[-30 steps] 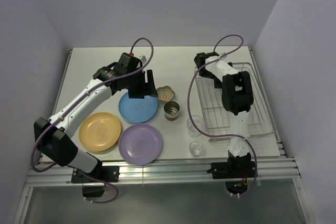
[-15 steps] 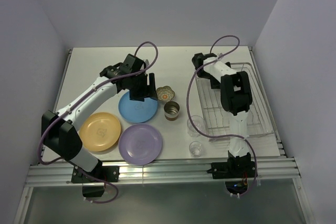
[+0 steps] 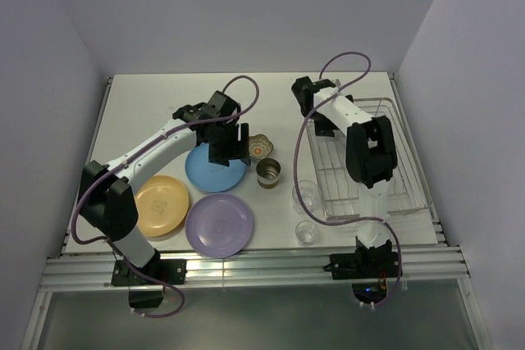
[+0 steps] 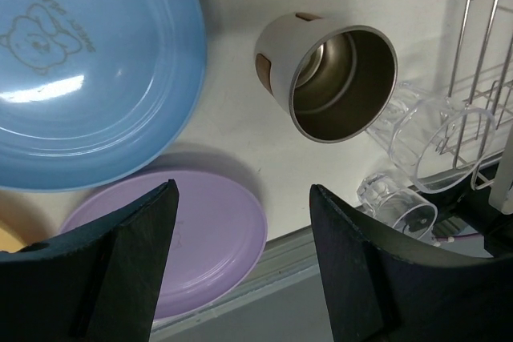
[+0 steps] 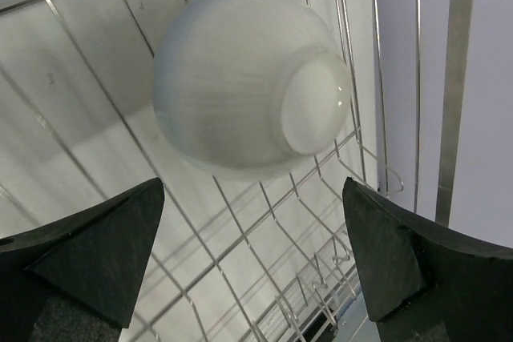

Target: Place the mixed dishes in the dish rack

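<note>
The blue plate (image 3: 215, 168), orange-yellow plate (image 3: 162, 205) and purple plate (image 3: 219, 225) lie flat on the table. Beside them are the small floral bowl (image 3: 259, 147), the brown cup (image 3: 268, 171) and two clear glasses (image 3: 305, 194) (image 3: 305, 232). My left gripper (image 3: 238, 143) hovers open and empty between the blue plate and the floral bowl. Its wrist view shows the cup (image 4: 333, 78) standing upright, mouth toward the camera. The white bowl (image 5: 240, 86) rests upside down in the dish rack (image 5: 377, 54). My right gripper (image 5: 252, 230) stands wide open above it, apart from it.
The dish rack (image 3: 410, 171) fills the right side of the table, with my right arm stretched over it. Grey walls close in on three sides. A metal rail (image 3: 262, 264) runs along the near edge. The glasses (image 4: 441, 146) stand close to the rack's left side.
My left gripper has moved down between the blue plate and the floral bowl. My right gripper has opened wider and drawn back toward the rack's far left corner.
</note>
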{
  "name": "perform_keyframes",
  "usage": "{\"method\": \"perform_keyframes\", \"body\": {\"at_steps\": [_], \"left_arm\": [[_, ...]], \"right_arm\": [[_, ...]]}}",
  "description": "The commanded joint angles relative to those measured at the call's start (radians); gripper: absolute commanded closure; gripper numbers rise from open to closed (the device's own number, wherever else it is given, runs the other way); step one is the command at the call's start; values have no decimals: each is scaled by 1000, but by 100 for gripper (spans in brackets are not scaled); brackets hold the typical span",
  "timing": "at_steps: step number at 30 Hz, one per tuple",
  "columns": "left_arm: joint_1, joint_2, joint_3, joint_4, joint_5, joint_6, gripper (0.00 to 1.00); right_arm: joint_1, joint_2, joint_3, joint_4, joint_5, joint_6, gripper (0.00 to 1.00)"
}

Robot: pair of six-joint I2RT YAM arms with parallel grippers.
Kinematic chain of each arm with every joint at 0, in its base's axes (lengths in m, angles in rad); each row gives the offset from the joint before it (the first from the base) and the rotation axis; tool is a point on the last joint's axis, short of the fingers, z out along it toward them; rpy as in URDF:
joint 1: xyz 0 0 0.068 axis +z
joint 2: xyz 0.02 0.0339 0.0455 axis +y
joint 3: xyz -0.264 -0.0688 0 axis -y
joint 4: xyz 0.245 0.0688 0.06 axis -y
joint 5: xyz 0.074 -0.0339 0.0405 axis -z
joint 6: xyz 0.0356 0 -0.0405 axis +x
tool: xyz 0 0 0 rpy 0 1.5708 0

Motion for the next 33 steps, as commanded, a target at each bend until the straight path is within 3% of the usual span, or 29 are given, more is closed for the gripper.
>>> {"method": "perform_keyframes", "body": {"at_steps": [1,20,23,26,27,30,33], "left_arm": [[-29,28,20,23,-10,-24,28],[-100,245,92,79,-68,-73,32],[-105,261,78,96,-58,-82,41],[-112,275,80,100,-49,-82,65],[-112,275,83,97,-45,-85,78],[-114,264,92,85,-42,-76,94],[-112,238,103,51,-33,-65,100]], "right_arm": [[23,-128,-15,13,-62,34,0],[117,-717,-153,-85,-347,68,2],[123,-774,-175,-88,-370,63,3],[123,-809,-183,-88,-392,54,3],[123,-821,-181,-90,-415,53,3],[124,-837,-189,-79,-516,46,3],[118,-823,-192,-74,-692,37,3]]}}
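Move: The metal cup stands about 10 cm to the left hand's right, level with it fore and aft, its middle some 11 cm below. Of the cup, the flowered bowl lies 10 cm farther out and 2 cm left, the blue plate 16 cm left and 4 cm out, the tall glass 12 cm right and 5 cm nearer. From the right hand the cup lies about 26 cm left, 14 cm back, 5 cm below; the white bowl, already racked, is about 7 cm right, level fore-and-aft, 4 cm below. The left hand sinks about 8 cm while going some 5 cm right to the metal cup, fingers staying wide until it is nearly down, then shuts them on the cup's left wall at the rim, one finger inside and one outside. The right hand, already empty and open, withdraws from the white bowl, up about 17 cm, back towards its base and somewhat left out over the rack, its fingers swinging from slanting right to point more steeply down. ##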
